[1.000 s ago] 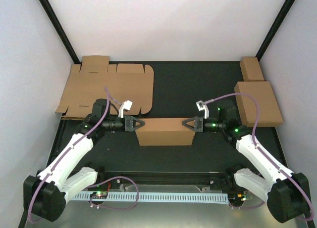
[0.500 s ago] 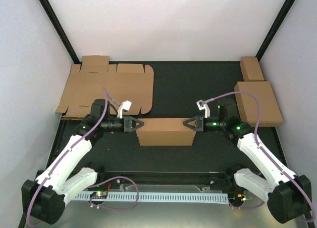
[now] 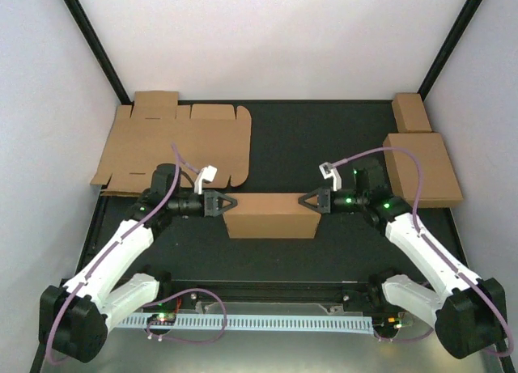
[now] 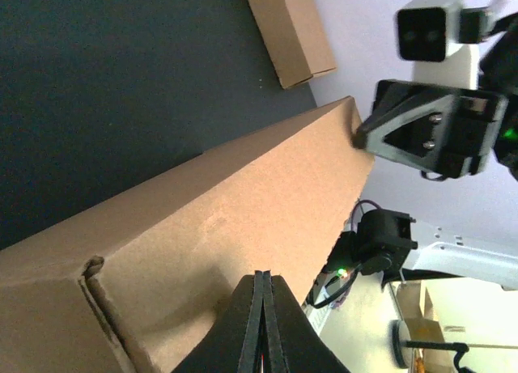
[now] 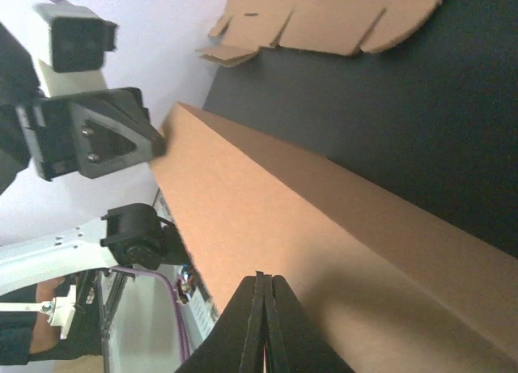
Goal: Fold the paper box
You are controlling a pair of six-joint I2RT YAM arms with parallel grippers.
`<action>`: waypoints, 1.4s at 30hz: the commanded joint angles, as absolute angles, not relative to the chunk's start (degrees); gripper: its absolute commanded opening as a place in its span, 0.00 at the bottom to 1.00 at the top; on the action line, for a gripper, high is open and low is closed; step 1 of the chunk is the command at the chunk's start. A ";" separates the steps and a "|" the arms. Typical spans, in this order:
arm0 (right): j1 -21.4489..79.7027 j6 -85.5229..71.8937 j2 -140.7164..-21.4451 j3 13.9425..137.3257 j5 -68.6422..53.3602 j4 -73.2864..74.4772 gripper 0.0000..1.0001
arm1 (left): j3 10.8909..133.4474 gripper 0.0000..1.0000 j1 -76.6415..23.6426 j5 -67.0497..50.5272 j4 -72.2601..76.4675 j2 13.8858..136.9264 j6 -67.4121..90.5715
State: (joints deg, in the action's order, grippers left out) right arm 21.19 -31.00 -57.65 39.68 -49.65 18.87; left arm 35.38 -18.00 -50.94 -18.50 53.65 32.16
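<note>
The paper box (image 3: 271,215) sits folded in the middle of the black mat, a brown cardboard block with a sloping front face. My left gripper (image 3: 235,203) is shut, its tip against the box's left end. My right gripper (image 3: 301,201) is shut too, its tip against the right end. In the left wrist view the closed fingers (image 4: 262,274) rest on the box's cardboard face (image 4: 202,227), with the right gripper (image 4: 364,134) at the far corner. The right wrist view mirrors this: shut gripper (image 5: 261,276) on the box (image 5: 324,219), left gripper (image 5: 158,142) at the far end.
A flat die-cut cardboard sheet (image 3: 174,146) with flaps lies at the back left. A folded squarish box (image 3: 422,169) rests at the right edge, with a small oblong brown box (image 3: 411,112) behind it. A white slotted rail (image 3: 259,320) runs along the near edge.
The right gripper has not visibly moved. Both gripper tips stay against the box's ends and the box has not visibly moved.
</note>
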 commanded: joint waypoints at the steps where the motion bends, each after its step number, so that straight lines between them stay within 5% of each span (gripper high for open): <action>1: 21.36 -29.93 -58.59 36.85 -49.56 17.06 0.02 | 31.71 0.02 -17.93 -50.93 -15.21 55.74 32.09; 11: 21.37 -30.49 -57.99 33.85 -49.48 15.67 0.02 | 28.73 0.02 -17.93 -51.61 -12.82 54.91 34.09; 33: 21.35 -29.11 -47.31 29.93 -48.47 25.01 0.02 | 38.25 0.08 -18.02 -46.79 -33.15 41.82 28.65; 35: 21.42 -28.44 -46.82 29.69 -48.35 26.65 0.02 | 39.54 0.18 -18.02 -46.64 -35.35 40.27 28.82; 39: 21.36 -28.00 -46.63 29.02 -48.47 26.89 0.02 | 41.19 0.60 -18.42 -45.15 -38.43 37.44 26.30; 42: 21.31 -28.31 -47.48 29.19 -48.18 25.57 0.02 | 43.20 0.78 -19.89 -40.81 -40.63 37.12 22.09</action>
State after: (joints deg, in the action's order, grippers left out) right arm 21.26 -29.19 -46.06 31.14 -51.11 20.43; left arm 39.03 -18.46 -45.56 -36.01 38.09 27.38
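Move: Both grippers, still shut, are at the paper box's top near its ends. The box's middle lies about 9 cm to the right of the left fingertips and about 7 cm to the left of the right ones, some 2 cm nearer the base and 6 cm lower. The flat cardboard lies about 20 cm ahead of the left hand and 18 cm to its left; the big carton is about 11 cm ahead of the right hand and 32 cm to its right. Press the shut right fingers down a centimetre at the box's top, hold, then draw both grippers back together towards the base, about 4 cm, the right one staying shut on the box's top. On the way take the left gripper outward off the box's left end, lifting it about 3 cm and opening its fingers wide. ##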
